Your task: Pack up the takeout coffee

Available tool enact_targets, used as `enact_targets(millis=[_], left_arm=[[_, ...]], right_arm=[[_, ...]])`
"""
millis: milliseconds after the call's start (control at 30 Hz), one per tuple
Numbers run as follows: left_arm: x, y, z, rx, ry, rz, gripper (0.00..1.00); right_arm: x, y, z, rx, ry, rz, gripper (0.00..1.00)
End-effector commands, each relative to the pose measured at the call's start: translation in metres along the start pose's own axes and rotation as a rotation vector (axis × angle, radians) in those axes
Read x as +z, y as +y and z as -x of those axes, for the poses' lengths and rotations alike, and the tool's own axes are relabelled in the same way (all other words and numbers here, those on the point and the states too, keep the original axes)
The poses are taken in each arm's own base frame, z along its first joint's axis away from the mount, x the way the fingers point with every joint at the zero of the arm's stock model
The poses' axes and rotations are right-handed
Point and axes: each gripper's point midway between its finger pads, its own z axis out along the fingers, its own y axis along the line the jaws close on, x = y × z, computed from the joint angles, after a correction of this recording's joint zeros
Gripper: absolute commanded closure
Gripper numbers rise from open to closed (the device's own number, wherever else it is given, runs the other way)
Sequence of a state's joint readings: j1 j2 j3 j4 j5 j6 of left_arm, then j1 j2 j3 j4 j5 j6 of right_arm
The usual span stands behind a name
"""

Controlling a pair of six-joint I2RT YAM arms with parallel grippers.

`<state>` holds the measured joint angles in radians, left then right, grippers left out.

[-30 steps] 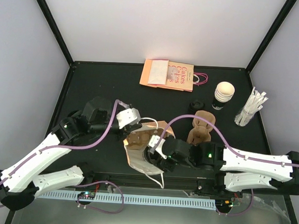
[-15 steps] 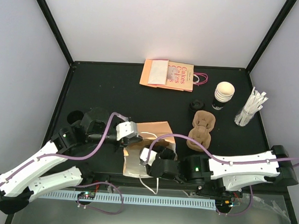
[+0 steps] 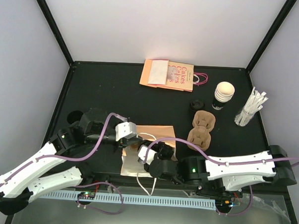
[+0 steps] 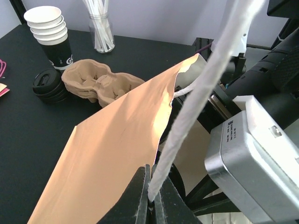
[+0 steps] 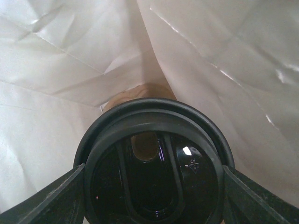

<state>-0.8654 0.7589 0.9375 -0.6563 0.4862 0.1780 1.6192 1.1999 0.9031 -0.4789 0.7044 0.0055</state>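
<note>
The takeout coffee shows in the right wrist view as a round black lid. My right gripper is shut on it, one finger on each side. White bag lining surrounds the lid, so the cup is inside the brown paper bag. From above, my right gripper sits at the bag's mouth and hides the cup. My left gripper is shut on the bag's white cord handle, holding the bag's edge up. In the top view it is at the bag's left side.
A brown pulp cup carrier lies right of the bag. Behind it are a black lid stack, a stack of black cups and a glass of white straws. An orange printed bag lies at the back.
My right arm has swung left and pushed the cup deeper into the bag. The bag has shifted and stands squarer. The left gripper keeps its hold on the handle.
</note>
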Motion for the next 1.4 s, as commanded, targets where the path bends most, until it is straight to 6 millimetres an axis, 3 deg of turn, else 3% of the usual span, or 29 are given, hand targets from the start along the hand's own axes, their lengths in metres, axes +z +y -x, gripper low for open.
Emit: enact_targets(millis=[0, 200, 500, 1033, 1100, 1200, 1300, 1367], left_arm=[[-0.004, -0.007, 0.011, 0.004, -0.05, -0.027, 0.98], [-0.005, -0.007, 0.01, -0.007, -0.046, -0.021, 0.98], [-0.005, -0.006, 0.015, -0.016, -0.055, -0.017, 0.97], [-0.003, -0.009, 0.021, -0.045, -0.065, -0.051, 0.94], [-0.007, -0.01, 0.029, -0.056, -0.077, -0.052, 0.83], [-0.02, -0.011, 0.047, -0.092, -0.118, -0.039, 0.55], [-0.036, -0.001, 0.065, -0.123, -0.155, 0.038, 0.31], [-0.046, 0.012, 0.076, -0.163, -0.174, 0.108, 0.22]], right_arm=[[0.004, -0.006, -0.006, 0.013, 0.008, -0.065, 0.51], [0.011, -0.013, -0.026, 0.055, 0.073, -0.108, 0.52], [0.019, -0.006, -0.043, 0.068, 0.125, -0.115, 0.54], [0.024, -0.023, -0.035, 0.173, 0.079, -0.175, 0.57], [0.025, -0.027, -0.036, 0.188, 0.078, -0.18, 0.57], [0.026, -0.026, -0.042, 0.213, 0.086, -0.159, 0.57], [0.026, -0.026, -0.047, 0.239, 0.09, -0.149, 0.57], [0.026, -0.026, -0.049, 0.257, 0.089, -0.148, 0.57]])
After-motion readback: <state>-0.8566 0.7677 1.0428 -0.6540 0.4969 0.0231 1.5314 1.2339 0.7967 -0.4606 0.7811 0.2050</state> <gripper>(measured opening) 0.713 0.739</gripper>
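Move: The right hand already holds the lidded coffee cup inside the bag's mouth, which is tipped towards the robot; the right-hand well of the cup holder in the bag lies about 10 cm ahead, 1 cm left and 13 cm below. The holder's empty left-hand well is some 7 cm left of that well, and the spare cup holder about 18 cm ahead, 19 cm right and 18 cm below the hand. From the left hand, shut on the white handle, the right-hand well is about 9 cm ahead, 12 cm right, 21 cm below. Keeping its grip on the lidded cup, the right hand takes it deeper into the bag towards the right-hand well, first about 4 cm down while easing right, then forward a few centimetres, swinging some 15 degrees clockwise. The left hand stays with the white handle pinched in its shut fingers almost throughout, then opens wide to let the handle go and rises about 4 cm. ##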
